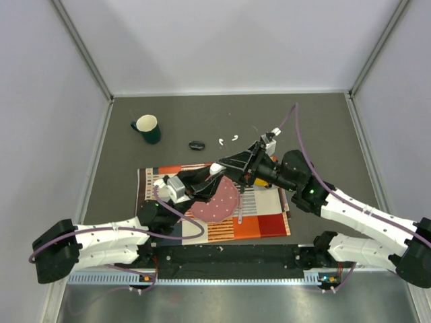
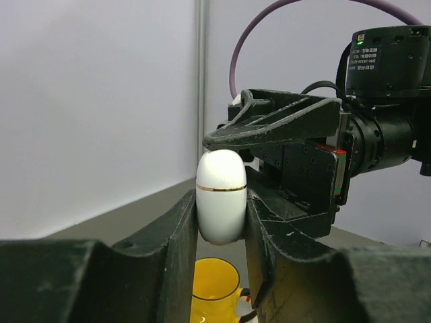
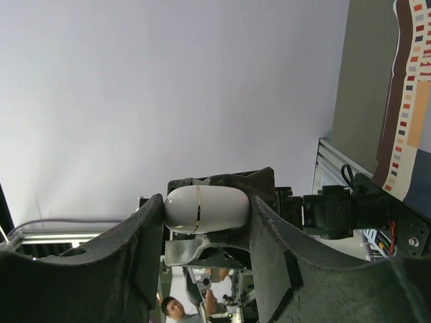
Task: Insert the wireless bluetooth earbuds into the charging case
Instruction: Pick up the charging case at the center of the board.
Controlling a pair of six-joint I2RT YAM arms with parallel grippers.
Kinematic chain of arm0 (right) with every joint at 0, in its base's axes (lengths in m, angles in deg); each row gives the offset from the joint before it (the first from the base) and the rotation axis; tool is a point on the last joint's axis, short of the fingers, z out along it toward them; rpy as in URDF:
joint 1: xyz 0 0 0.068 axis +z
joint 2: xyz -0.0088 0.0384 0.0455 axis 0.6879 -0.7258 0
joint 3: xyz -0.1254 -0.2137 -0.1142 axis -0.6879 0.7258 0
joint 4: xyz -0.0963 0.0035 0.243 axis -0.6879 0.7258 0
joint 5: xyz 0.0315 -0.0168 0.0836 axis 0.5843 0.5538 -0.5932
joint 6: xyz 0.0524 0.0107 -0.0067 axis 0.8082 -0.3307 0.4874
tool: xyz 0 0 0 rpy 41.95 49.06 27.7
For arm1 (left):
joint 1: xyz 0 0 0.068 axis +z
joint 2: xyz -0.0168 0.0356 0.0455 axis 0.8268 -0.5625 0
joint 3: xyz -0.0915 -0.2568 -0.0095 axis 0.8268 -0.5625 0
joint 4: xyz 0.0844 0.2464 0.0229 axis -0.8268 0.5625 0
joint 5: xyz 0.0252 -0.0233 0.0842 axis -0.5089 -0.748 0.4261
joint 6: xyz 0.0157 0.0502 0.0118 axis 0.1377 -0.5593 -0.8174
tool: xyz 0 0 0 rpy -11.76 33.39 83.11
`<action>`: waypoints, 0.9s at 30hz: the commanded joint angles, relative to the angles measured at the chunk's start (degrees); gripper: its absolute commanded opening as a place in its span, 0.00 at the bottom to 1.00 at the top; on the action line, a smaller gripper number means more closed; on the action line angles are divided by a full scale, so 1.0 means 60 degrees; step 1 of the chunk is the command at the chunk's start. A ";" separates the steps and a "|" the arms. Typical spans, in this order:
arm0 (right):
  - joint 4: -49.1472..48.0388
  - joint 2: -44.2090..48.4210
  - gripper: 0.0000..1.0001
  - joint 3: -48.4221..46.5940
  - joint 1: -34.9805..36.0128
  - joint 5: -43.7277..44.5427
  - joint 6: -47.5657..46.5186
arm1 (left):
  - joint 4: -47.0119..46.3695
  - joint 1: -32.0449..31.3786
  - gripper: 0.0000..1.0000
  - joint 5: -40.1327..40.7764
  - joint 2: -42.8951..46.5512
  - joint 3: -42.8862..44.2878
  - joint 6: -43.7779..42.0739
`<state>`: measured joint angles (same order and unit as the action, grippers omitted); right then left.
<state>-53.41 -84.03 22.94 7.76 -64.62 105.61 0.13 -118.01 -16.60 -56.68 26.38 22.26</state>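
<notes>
The charging case (image 1: 215,167), a white rounded box with a thin gold seam, is held in the air above the mat. My left gripper (image 2: 221,219) is shut on its lower sides (image 2: 221,198). My right gripper (image 3: 205,219) is shut on the case (image 3: 205,207) end to end, and one of its black fingers (image 2: 276,124) lies over the case's top. The case is closed. Both grippers meet at the centre of the top view, the left (image 1: 207,173) and the right (image 1: 227,165). The two white earbuds (image 1: 221,141) (image 1: 234,137) lie on the grey table behind them.
A black oval object (image 1: 196,145) lies left of the earbuds. A dark green mug (image 1: 147,128) stands at the back left. A pink plate (image 1: 217,200) sits on the striped mat (image 1: 259,219). A yellow mug (image 2: 214,291) stands below the right gripper.
</notes>
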 commanded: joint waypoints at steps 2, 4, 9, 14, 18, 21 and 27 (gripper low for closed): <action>0.0127 -0.0009 0.02 -0.0479 0.0106 -0.0188 -0.0381 | -0.0264 0.0016 0.36 0.0076 -0.0083 0.0393 0.0095; 0.0157 -0.0009 0.02 -0.0479 0.0120 -0.0174 -0.0396 | -0.0249 0.0016 0.32 0.0075 -0.0083 0.0408 0.0080; 0.0596 -0.0039 0.02 -0.0626 0.0106 -0.0115 -0.0601 | -0.0206 0.0016 0.34 0.0120 -0.0127 0.0451 0.0095; 0.1050 -0.0039 0.02 -0.0743 0.0120 0.0046 -0.0878 | -0.0191 0.0016 0.22 0.0076 -0.0186 0.0466 0.0022; 0.1475 -0.0141 0.20 -0.1122 0.0150 -0.0027 -0.1683 | -0.0220 0.0016 0.00 0.0017 -0.0200 0.0452 -0.0082; 0.2046 -0.0083 0.48 -0.1416 0.0150 0.0090 -0.2547 | -0.0658 0.0016 0.00 -0.0187 -0.0127 0.0203 -0.0169; 0.2515 0.0035 0.75 -0.1695 0.0150 0.0237 -0.3326 | -0.1217 0.0031 0.00 -0.0305 0.0282 -0.0251 -0.0199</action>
<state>-40.60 -84.29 15.93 7.87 -63.18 91.14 -0.08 -118.01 -17.03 -57.16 25.79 21.85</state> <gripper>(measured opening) 0.713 0.336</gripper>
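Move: The white charging case is already pinched in both hands, its middle within about 1 cm of each hand point. Roughly 31 cm beneath the left hand and some 2 cm farther out lies the pink plate. The yellow mug stands about 9 cm ahead, 14 cm to the left hand's right and 28 cm below. Nearly in place, the right hand tilts some 15 degrees and opens off the charging case, left still gripping. ##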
